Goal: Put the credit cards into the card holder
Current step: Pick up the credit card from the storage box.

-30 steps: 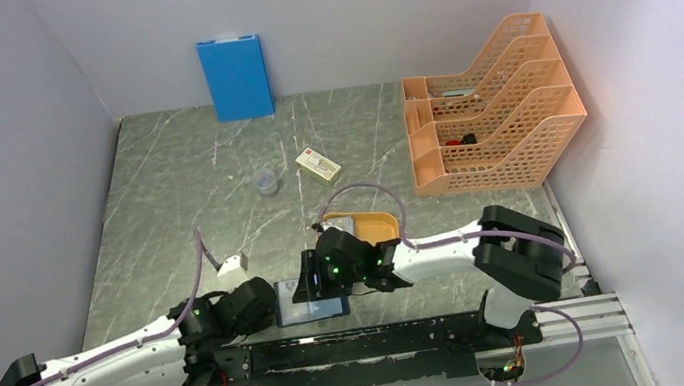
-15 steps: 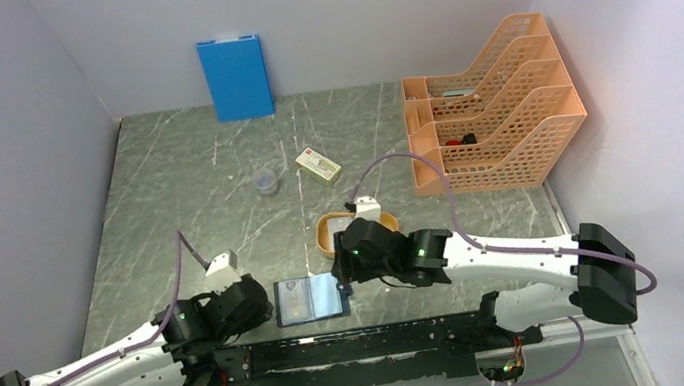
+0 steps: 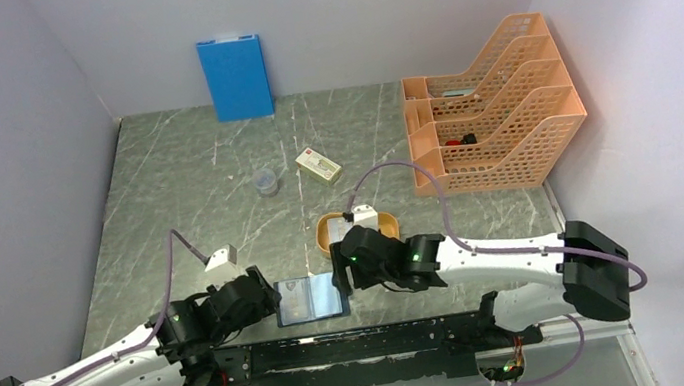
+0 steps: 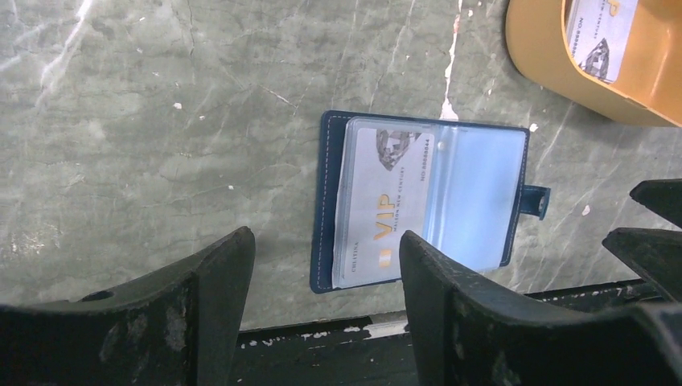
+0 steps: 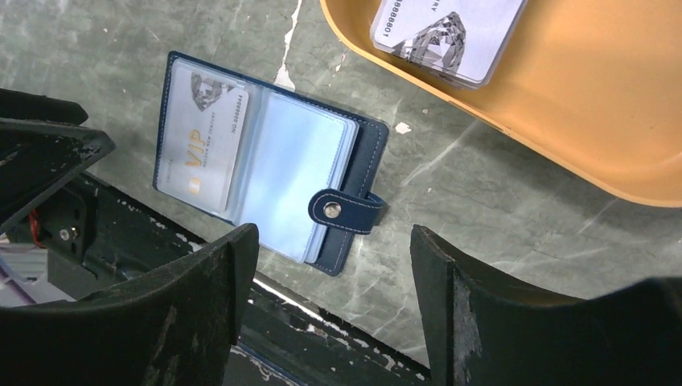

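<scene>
The card holder [image 3: 311,299] lies open flat near the table's front edge, navy with pale blue sleeves and a snap tab [image 5: 347,209]. One whitish credit card [image 4: 384,205] marked VIP sits in its left sleeve [image 5: 201,149]. More credit cards [image 5: 446,32] lie stacked in the orange oval tray [image 5: 563,104], also seen in the left wrist view [image 4: 599,36]. My left gripper [image 4: 326,237] hovers open just left of the holder [image 3: 267,299], holding nothing. My right gripper [image 5: 331,231] stands open at the holder's right edge [image 3: 340,279], also with nothing in it.
The orange tray [image 3: 329,235] sits just behind the holder. A cream box [image 3: 318,166] and a small clear cup [image 3: 266,180] lie mid-table. A blue folder [image 3: 235,77] leans on the back wall. An orange file rack [image 3: 489,117] stands at the right. A black rail [image 3: 369,341] runs along the near edge.
The right gripper has moved off the top of the card holder to its right side and opened wider. The left gripper has opened and eased back. The holder now shows uncovered.
</scene>
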Controlling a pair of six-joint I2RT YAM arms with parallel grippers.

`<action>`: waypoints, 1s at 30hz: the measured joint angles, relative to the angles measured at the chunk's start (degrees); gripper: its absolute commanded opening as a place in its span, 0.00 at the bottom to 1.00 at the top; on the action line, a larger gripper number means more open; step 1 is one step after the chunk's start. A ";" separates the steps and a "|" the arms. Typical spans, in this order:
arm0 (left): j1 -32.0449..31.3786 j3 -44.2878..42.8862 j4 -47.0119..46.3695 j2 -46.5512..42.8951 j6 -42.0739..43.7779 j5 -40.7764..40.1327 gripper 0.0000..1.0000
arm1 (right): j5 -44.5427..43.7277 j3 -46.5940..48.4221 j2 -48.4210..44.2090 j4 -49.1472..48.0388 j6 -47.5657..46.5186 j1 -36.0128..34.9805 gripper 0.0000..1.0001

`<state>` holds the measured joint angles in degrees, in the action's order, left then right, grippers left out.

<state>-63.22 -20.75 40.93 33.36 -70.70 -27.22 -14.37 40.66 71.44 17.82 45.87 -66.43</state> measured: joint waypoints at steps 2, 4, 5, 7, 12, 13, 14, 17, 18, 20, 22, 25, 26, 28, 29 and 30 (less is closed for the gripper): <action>0.00 0.00 0.02 0.35 0.33 0.04 0.70 | -0.02 0.52 1.44 0.02 -0.26 -0.04 0.73; 0.00 0.00 0.02 0.46 0.66 0.17 0.70 | 0.00 0.92 2.97 -0.13 -0.70 -0.15 0.72; 0.00 0.00 0.02 0.44 0.85 0.31 0.70 | 0.02 0.94 3.41 -0.26 -0.81 -0.24 0.72; 0.00 0.00 0.02 0.42 1.05 0.52 0.70 | 0.04 0.96 4.09 -0.52 -1.05 -0.39 0.69; 0.00 0.07 -0.44 -0.15 1.73 1.68 0.69 | 0.85 0.96 5.81 -1.95 -1.05 -0.46 0.65; 0.00 0.13 -0.63 -0.13 1.88 1.92 0.69 | 1.11 0.96 6.16 -2.36 -1.07 -0.50 0.65; 0.00 0.28 -0.76 -0.11 1.99 2.08 0.69 | 1.51 0.96 6.56 -2.84 -1.11 -0.61 0.65; 0.00 0.83 -0.92 0.13 2.38 2.78 0.68 | 1.97 1.90 8.37 -3.21 -1.46 -1.73 0.65; 0.00 1.03 -1.09 0.26 2.47 3.04 0.68 | 1.97 2.58 9.20 -3.10 -1.60 -2.19 0.65; 0.00 1.55 -2.16 0.87 2.80 3.67 0.68 | 1.55 4.76 11.54 -2.62 -1.81 -3.15 0.62; 0.00 1.99 -3.30 1.68 3.02 4.35 0.68 | 0.74 6.43 13.33 -1.81 -1.53 -3.67 0.57; 0.00 2.56 -5.38 3.54 3.45 5.53 0.67 | -0.98 7.32 14.93 -0.02 -0.37 -3.76 0.50; 0.00 2.73 -5.99 4.22 3.63 5.95 0.67 | -1.79 7.34 15.28 0.83 0.17 -3.76 0.47; 0.00 3.15 -7.50 5.88 3.96 6.82 0.67 | -3.10 7.34 15.85 2.69 1.11 -3.76 0.42; 0.00 3.39 -8.26 6.60 4.09 7.19 0.67 | -3.65 7.34 15.96 3.63 1.60 -3.76 0.39; 0.00 3.67 -9.07 7.56 4.28 7.56 0.67 | -4.20 7.34 15.96 4.42 2.05 -3.76 0.38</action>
<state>-63.22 -17.08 31.86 40.93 -66.41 -19.66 -18.57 48.01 87.39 22.24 47.92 -70.19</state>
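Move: The strap on the card holder's right edge lies about 6 cm below the right hand, 1 cm back and 1 cm to its left. From that hand, the card holder's middle is some 8 cm left and 3 cm back, and the storage box about 11 cm ahead and 3 cm right. For the left hand, the card holder's middle is roughly 7 cm right, 1 cm back and 5 cm down; the VIP card is 4 cm right and 1 cm back. Down by nearly 5 cm, the right hand sinks onto the strap, swinging some 3 cm left on the way and then back right, tilting about 10 degrees as its fingers close partway until their tips stand around the strap. The left hand first hovers, then descends about 3 cm, easing right and back towards the left page of the card holder, fingers still open and turning slightly clockwise. ##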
